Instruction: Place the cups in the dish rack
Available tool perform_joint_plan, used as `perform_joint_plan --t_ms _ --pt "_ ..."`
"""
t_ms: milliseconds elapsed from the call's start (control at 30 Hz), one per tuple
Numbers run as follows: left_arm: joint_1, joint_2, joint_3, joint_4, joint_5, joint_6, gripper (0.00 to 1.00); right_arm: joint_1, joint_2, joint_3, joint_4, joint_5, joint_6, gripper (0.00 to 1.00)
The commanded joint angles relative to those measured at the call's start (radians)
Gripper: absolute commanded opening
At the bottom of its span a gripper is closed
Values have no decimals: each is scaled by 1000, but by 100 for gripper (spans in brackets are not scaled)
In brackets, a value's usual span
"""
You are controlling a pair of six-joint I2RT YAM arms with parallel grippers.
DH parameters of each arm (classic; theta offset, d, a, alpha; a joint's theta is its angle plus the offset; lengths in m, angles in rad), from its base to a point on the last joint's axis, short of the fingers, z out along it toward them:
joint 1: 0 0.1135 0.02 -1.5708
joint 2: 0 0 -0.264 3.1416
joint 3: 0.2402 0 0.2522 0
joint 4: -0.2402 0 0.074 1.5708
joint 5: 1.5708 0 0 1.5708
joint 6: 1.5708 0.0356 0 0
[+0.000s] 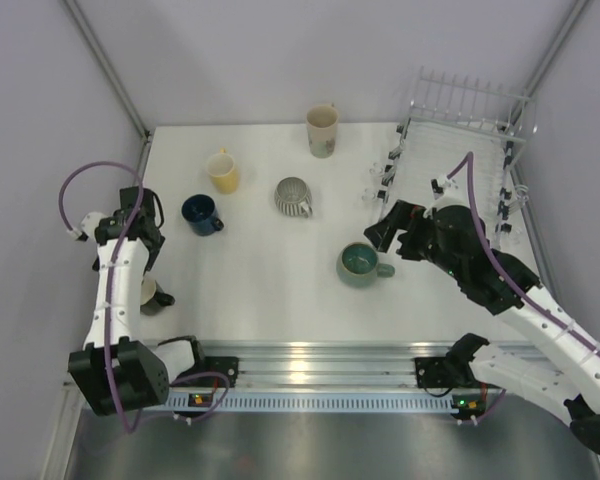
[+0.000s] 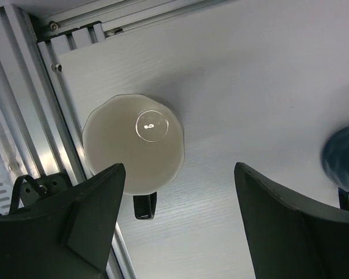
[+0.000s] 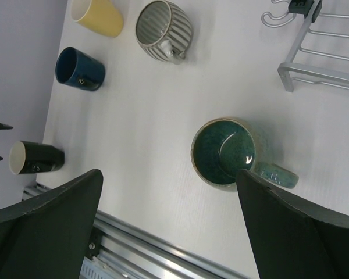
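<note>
Several cups stand on the white table: a tall cream one (image 1: 322, 130), a yellow one (image 1: 222, 171), a grey ribbed one (image 1: 294, 196), a dark blue one (image 1: 201, 214), a teal-green one (image 1: 360, 265) and a black one (image 1: 152, 296). The wire dish rack (image 1: 460, 150) sits at the far right with no cup in it. My left gripper (image 2: 180, 224) hangs open over the black cup (image 2: 132, 144), whose cream inside lies by the left finger. My right gripper (image 3: 168, 174) is open above the teal-green cup (image 3: 224, 152), which sits close to its right finger.
An aluminium rail (image 1: 310, 362) runs along the near table edge. Grey walls close in the left, back and right. The left arm partly covers the black cup in the top view. The dark blue cup (image 2: 344, 157) shows at the right edge of the left wrist view.
</note>
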Motion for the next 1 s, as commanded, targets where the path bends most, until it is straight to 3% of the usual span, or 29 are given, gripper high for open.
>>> perform_joint_plan --t_ms 0,233,733,967 --pt "17 -11 -28 4 -31 -64 81 9 -28 45 -3 11 -13 99" --pt "23 -43 -137 95 12 -113 79 9 -29 37 0 18 -25 99" --pt "38 58 -184 145 -57 -176 71 10 -37 33 -13 56 -64 99" --pt "52 89 -187 181 -67 -154 59 9 -32 25 -15 64 -71 99"
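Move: The dark cup, white inside, stands upright about 4 cm back and 3 cm left of the left gripper, its middle some 11 cm below. The blue cup is roughly 14 cm ahead of this gripper and 7 cm to its right; the yellow cup, about 25 cm ahead and 12 cm right, both some 11 cm down. From the right gripper the dark cup lies about 45 cm left, 6 cm back and 21 cm below. Bring the left gripper down about 6 cm towards the dark cup's rim, easing back only a centimetre or so, with the fingers still slanting down and to the left. Turn the wrist some 10 degrees counter-clockwise on the way and narrow the open fingers by about a quarter, so that the cup's forward wall comes to lie in line with the gap between them; don't grip yet. ##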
